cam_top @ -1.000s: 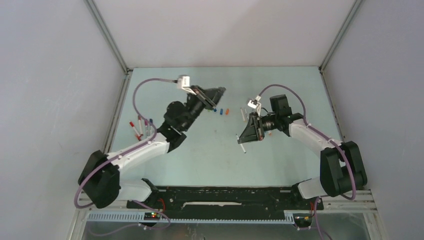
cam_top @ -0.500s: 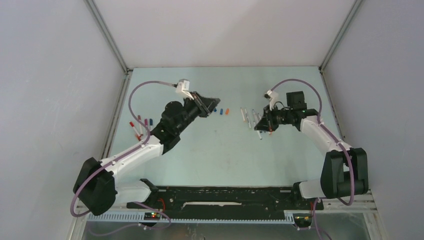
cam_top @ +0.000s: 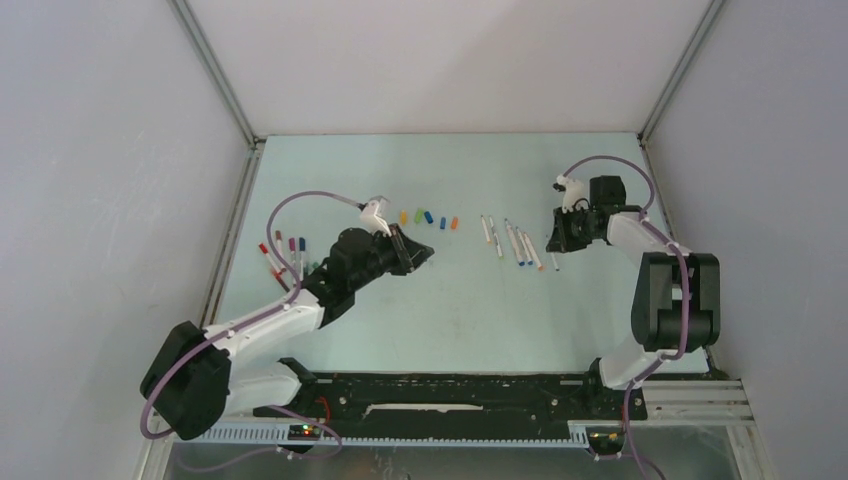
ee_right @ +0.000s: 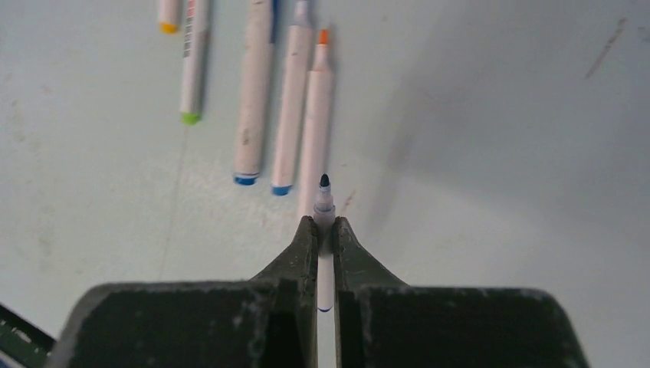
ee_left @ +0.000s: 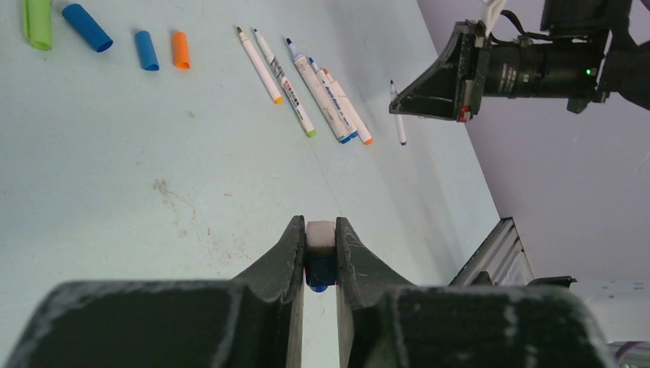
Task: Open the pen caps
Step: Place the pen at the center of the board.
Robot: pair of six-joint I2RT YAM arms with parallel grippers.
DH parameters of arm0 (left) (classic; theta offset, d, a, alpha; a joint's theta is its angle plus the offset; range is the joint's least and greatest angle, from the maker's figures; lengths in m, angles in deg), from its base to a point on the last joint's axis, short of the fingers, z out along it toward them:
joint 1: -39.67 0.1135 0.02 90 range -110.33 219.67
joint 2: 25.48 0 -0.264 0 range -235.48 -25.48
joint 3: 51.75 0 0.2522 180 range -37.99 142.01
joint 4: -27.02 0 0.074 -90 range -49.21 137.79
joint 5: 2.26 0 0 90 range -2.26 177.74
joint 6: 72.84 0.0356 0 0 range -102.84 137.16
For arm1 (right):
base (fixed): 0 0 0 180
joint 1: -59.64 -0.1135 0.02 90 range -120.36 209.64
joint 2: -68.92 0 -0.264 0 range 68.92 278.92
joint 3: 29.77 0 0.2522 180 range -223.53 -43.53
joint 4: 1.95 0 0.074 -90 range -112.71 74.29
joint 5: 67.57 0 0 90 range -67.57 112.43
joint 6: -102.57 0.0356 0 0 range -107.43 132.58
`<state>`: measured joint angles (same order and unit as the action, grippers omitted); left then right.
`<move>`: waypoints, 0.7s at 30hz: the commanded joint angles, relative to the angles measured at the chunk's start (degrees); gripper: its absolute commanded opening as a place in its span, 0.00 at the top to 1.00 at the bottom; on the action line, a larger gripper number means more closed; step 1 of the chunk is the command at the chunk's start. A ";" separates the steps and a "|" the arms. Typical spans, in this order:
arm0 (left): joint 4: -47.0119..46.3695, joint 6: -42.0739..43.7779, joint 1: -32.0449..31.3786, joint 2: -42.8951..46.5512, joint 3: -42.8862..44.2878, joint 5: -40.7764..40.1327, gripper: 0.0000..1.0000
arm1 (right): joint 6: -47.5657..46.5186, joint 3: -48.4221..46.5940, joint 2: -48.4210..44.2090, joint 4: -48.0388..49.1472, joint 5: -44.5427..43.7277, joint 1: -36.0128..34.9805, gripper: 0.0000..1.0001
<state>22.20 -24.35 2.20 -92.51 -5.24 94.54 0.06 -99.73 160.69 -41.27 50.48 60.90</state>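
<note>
My left gripper is shut on a short blue pen cap with a pale end, held above the table; in the top view this gripper hangs just near of the cap row. Loose pen caps lie there: green, blue, blue, orange. My right gripper is shut on a thin white pen with a dark tip, low beside the right end of a row of uncapped pens. Seen from above, the right gripper is at the right.
Several capped pens lie at the table's left edge by the left arm. The uncapped pens lie side by side just beyond my right fingers. The cage walls and frame post stand close behind the right arm.
The left gripper has drawn back from the cap row toward the near side, still holding the cap. The right gripper has carried its pen right and farther back to the end of the pen row.
</note>
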 commanded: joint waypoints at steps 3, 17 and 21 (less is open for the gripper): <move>-1.61 2.48 0.04 2.31 -2.07 1.39 1.00 | -0.18 -4.91 4.35 -1.08 -4.55 0.41 0.94; -1.68 3.10 0.08 0.82 -2.25 1.51 0.99 | 1.76 -10.34 12.07 -5.14 -0.57 0.66 0.67; -0.29 3.49 0.09 -0.08 -0.97 1.86 0.99 | 1.94 -10.33 10.60 -5.79 1.58 1.68 0.63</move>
<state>22.07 -22.80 2.20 -91.98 -7.21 95.51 1.61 -107.86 172.71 -45.82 49.17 61.51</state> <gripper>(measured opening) 0.180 0.361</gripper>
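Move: Just below the right hand, about 4 cm down and 2 cm ahead, is the bare spot on the board for the uncapped pen it already holds. The orange-tipped pen lies about 4 cm ahead and 2 cm left of the hand, the slim blue pen about 5 cm ahead and 4 cm left, and the thick blue marker 6 cm ahead and 7 cm left, all 4 cm below. From the left hand, that spot is roughly 11 cm ahead, 32 cm right and 15 cm below. Lowering the held pen to the board, the right hand sinks about 3 cm and eases 1.5 to 2 cm forward, beside the orange-tipped pen. Its fingers tip some 10 degrees more steeply downward, then open to about a third of their range and let go of the pen; the hand stays low around it. ##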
